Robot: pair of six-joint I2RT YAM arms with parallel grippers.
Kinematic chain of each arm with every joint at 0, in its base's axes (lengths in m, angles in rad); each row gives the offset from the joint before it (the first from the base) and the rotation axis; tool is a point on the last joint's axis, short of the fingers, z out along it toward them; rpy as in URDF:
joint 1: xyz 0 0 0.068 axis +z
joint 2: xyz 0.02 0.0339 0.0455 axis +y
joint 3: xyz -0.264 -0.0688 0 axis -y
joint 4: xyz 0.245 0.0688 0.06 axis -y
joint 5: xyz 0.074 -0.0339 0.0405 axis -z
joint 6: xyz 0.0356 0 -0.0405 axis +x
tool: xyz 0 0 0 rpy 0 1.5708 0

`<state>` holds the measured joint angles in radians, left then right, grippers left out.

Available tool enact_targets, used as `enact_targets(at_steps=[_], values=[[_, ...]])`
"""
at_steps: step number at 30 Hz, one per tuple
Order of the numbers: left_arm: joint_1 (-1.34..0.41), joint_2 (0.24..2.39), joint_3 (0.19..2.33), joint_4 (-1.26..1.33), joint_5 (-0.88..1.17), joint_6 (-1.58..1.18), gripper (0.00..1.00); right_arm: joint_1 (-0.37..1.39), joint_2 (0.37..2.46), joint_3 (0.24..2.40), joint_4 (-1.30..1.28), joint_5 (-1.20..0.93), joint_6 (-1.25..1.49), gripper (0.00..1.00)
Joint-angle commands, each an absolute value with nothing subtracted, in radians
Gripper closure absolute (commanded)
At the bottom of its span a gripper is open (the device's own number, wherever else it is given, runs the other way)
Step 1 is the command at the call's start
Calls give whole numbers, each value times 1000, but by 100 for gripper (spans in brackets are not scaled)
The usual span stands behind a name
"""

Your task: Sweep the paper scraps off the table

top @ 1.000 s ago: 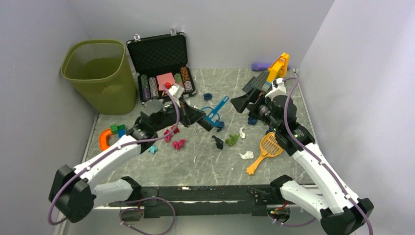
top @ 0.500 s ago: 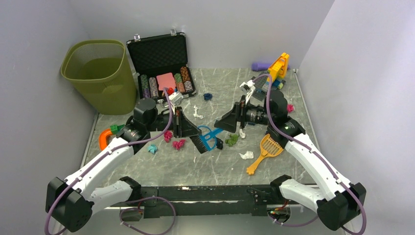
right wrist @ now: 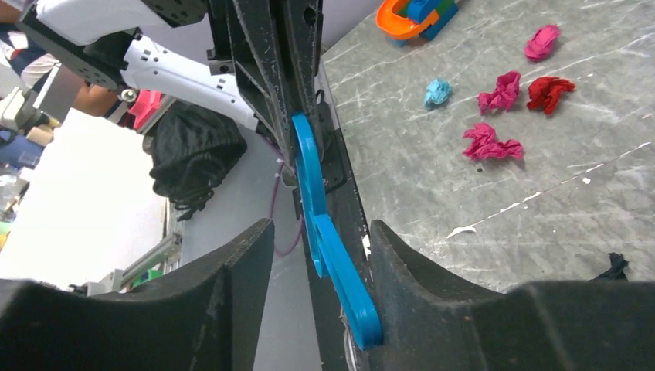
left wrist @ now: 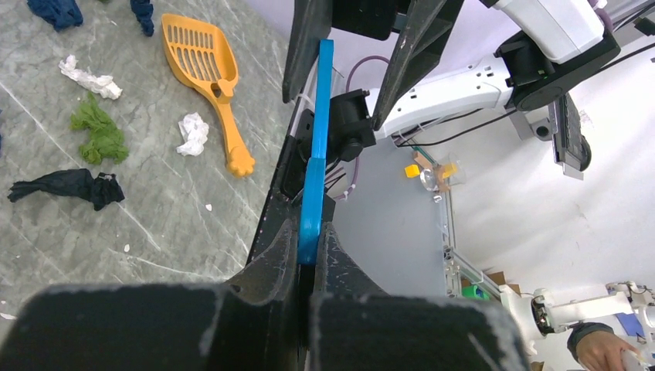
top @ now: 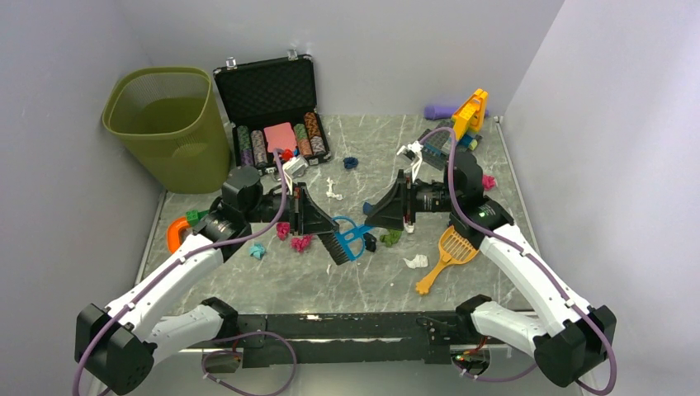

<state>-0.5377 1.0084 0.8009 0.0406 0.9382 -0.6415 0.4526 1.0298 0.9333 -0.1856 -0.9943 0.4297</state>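
Note:
Paper scraps lie around the middle of the table (top: 347, 285): pink wads (top: 300, 242), a cyan one (top: 258, 250), green (top: 390, 237), black (top: 371, 242) and white (top: 415, 261). My left gripper (top: 309, 213) is shut on a blue brush (top: 351, 235), its handle pinched between the jaws (left wrist: 310, 232). My right gripper (top: 386, 210) faces it from the right. Its jaws straddle the free end of the brush handle (right wrist: 332, 263) and stand apart, a gap showing on one side (right wrist: 320, 232). Pink and red scraps (right wrist: 488, 143) lie beyond.
A green waste basket (top: 169, 124) stands at the back left beside an open black case of poker chips (top: 276, 107). An orange scoop (top: 450, 247) lies right of centre. Toy bricks and a yellow toy (top: 469, 111) sit at the back right, an orange ring (top: 175, 233) at the left edge.
Both arms swung in toward the table's middle. The left brought the brush toward the front; the right came up to the brush handle and its jaws narrowed around it.

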Motion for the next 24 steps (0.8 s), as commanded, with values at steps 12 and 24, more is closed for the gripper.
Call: enact_targets(at_steps=[12, 24], values=[[-529, 996, 824, 89, 975, -661, 100, 457, 1025, 896, -157, -1044, 409, 53], [-529, 1009, 820, 129, 995, -682, 100, 470, 1037, 893, -132, -1051, 423, 70]])
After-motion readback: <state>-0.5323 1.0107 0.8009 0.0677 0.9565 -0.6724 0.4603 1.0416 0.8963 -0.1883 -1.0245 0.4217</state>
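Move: The right hand's open fingers already straddle the free end of the blue brush handle, which sits about 1 cm to its left and 2 cm below. The brush's black bristle head is roughly 7 cm to its left and 5 cm back. On the table some 28 cm below, the black scrap lies about 6 cm ahead, with the green scrap 7 cm ahead and 5 cm to the right. From the left hand, which holds the brush, the handle end is about 8 cm to the right, nearly level. The left hand keeps its pinch on the blue brush, holding it almost still in mid-air, while the right fingers close around the handle's free end, going from about half open to a third open. Meanwhile the right hand sinks about 1.5 cm, centring its fingers on the handle, with scarcely any turn; whether they already touch the handle can't be seen. ##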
